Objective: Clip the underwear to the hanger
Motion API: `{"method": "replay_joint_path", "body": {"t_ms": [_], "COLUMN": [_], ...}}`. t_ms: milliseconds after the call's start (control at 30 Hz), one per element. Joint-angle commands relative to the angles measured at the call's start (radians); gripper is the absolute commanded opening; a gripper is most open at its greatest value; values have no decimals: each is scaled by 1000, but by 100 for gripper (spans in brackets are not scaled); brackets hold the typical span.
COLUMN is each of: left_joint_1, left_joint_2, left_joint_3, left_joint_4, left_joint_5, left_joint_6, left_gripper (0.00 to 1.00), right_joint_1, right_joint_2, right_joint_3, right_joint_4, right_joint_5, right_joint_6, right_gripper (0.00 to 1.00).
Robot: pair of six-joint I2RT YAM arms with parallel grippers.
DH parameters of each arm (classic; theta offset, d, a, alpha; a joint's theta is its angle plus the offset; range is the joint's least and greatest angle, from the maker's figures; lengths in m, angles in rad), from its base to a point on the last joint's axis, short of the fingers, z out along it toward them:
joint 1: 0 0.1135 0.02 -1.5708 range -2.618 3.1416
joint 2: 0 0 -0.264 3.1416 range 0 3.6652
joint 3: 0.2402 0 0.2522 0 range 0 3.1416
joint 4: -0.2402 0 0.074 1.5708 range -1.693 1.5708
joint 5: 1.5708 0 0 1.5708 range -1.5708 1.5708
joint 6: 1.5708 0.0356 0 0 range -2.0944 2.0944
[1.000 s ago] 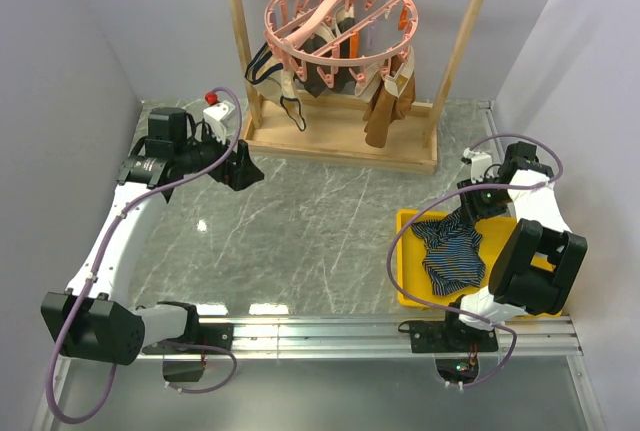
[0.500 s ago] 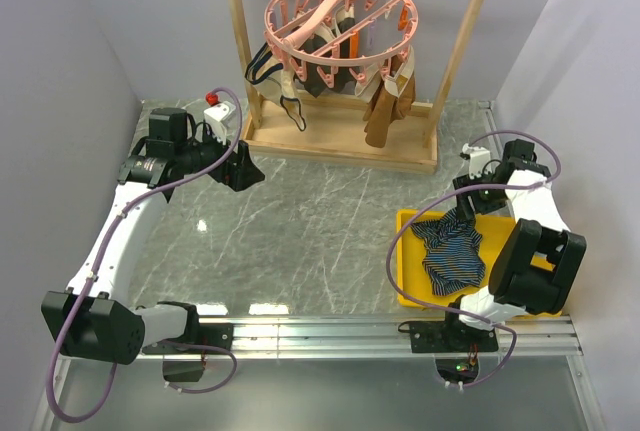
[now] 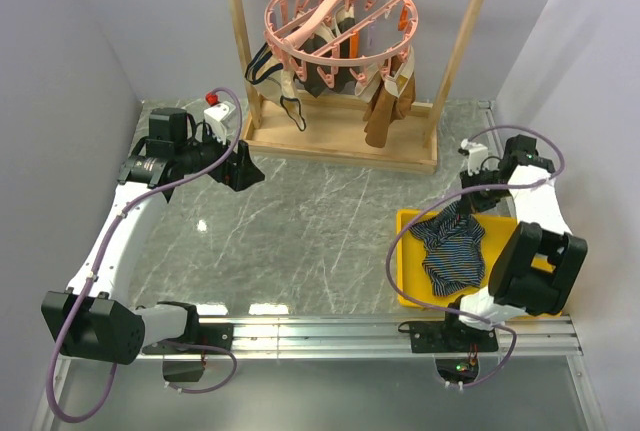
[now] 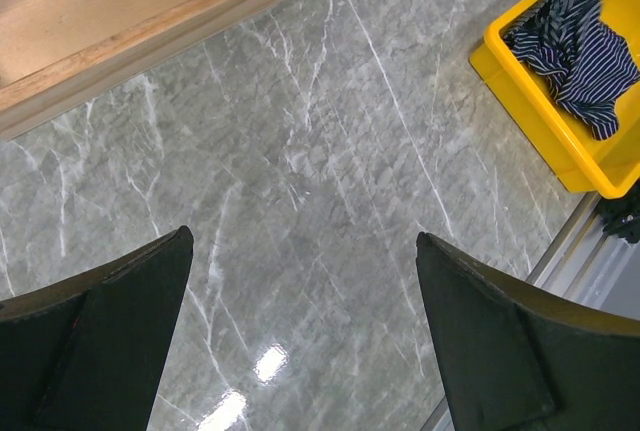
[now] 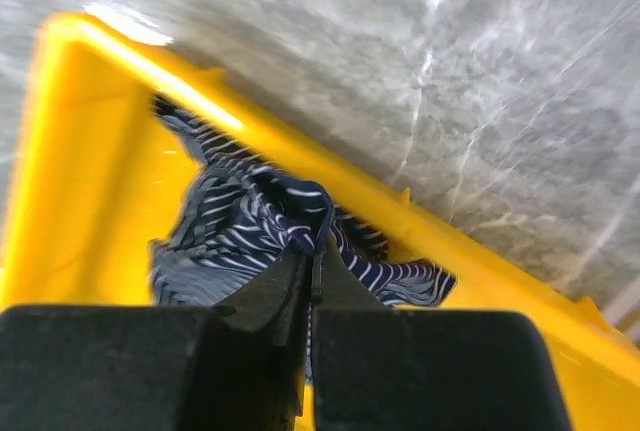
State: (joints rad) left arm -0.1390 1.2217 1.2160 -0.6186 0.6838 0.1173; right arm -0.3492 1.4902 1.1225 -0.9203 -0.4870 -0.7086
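Observation:
The underwear, dark navy with thin light stripes, lies crumpled in a yellow tray; it also shows in the left wrist view as the underwear. My right gripper is at the tray's far edge and is shut on a raised fold of the underwear, the cloth pinched at my right gripper's tips. The pink round hanger hangs from the wooden rack, far from the tray. My left gripper hovers open over bare marble near the rack base, its fingertips wide apart.
A wooden rack stands at the back with tan and dark garments clipped to the hanger. A small white camera sits on my left arm's wrist. The yellow tray's rim crosses the right wrist view. A metal rail runs along the near edge.
My right gripper has shut on a fold of the underwear and drawn it up toward the tray's far edge. The left arm has not moved.

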Motion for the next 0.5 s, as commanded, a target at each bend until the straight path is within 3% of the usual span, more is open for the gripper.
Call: {"method": "replay_joint_path", "body": {"t_ms": [0, 200, 467], "left_joint_1": [-2, -2, 76], "left_joint_2": [-5, -2, -10], "left_joint_3": [36, 33, 54], "left_joint_4": [-9, -6, 31], "left_joint_5": [20, 75, 204], "left_joint_6": [-5, -25, -111], "left_gripper": [99, 99, 98], "right_joint_1": [10, 106, 406], "right_joint_2": [-145, -218, -294], "right_joint_3": [129, 302, 422], "right_joint_4": [-116, -253, -129], "right_joint_5": [-110, -206, -226], "right_joint_6": [-23, 17, 256], "right_gripper": [0, 0, 0]}}
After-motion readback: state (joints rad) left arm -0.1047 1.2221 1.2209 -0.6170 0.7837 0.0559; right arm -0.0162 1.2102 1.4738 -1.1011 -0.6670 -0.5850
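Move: The right hand already pinches the underwear's far edge at the yellow tray's far rim. From it the pink hanger's ring is roughly 18 cm ahead, 24 cm left and 28 cm higher; the brown garment hanging there is about 13 cm ahead, 17 cm left and 15 cm up. The tray's middle is some 11 cm back, 1 cm right and 5 cm lower. From the left hand, the hanger lies about 16 cm ahead, 12 cm right and 12 cm up. Still pinching the underwear, the right hand lifts about 19 cm, then swings 13 cm left towards the hanger. ##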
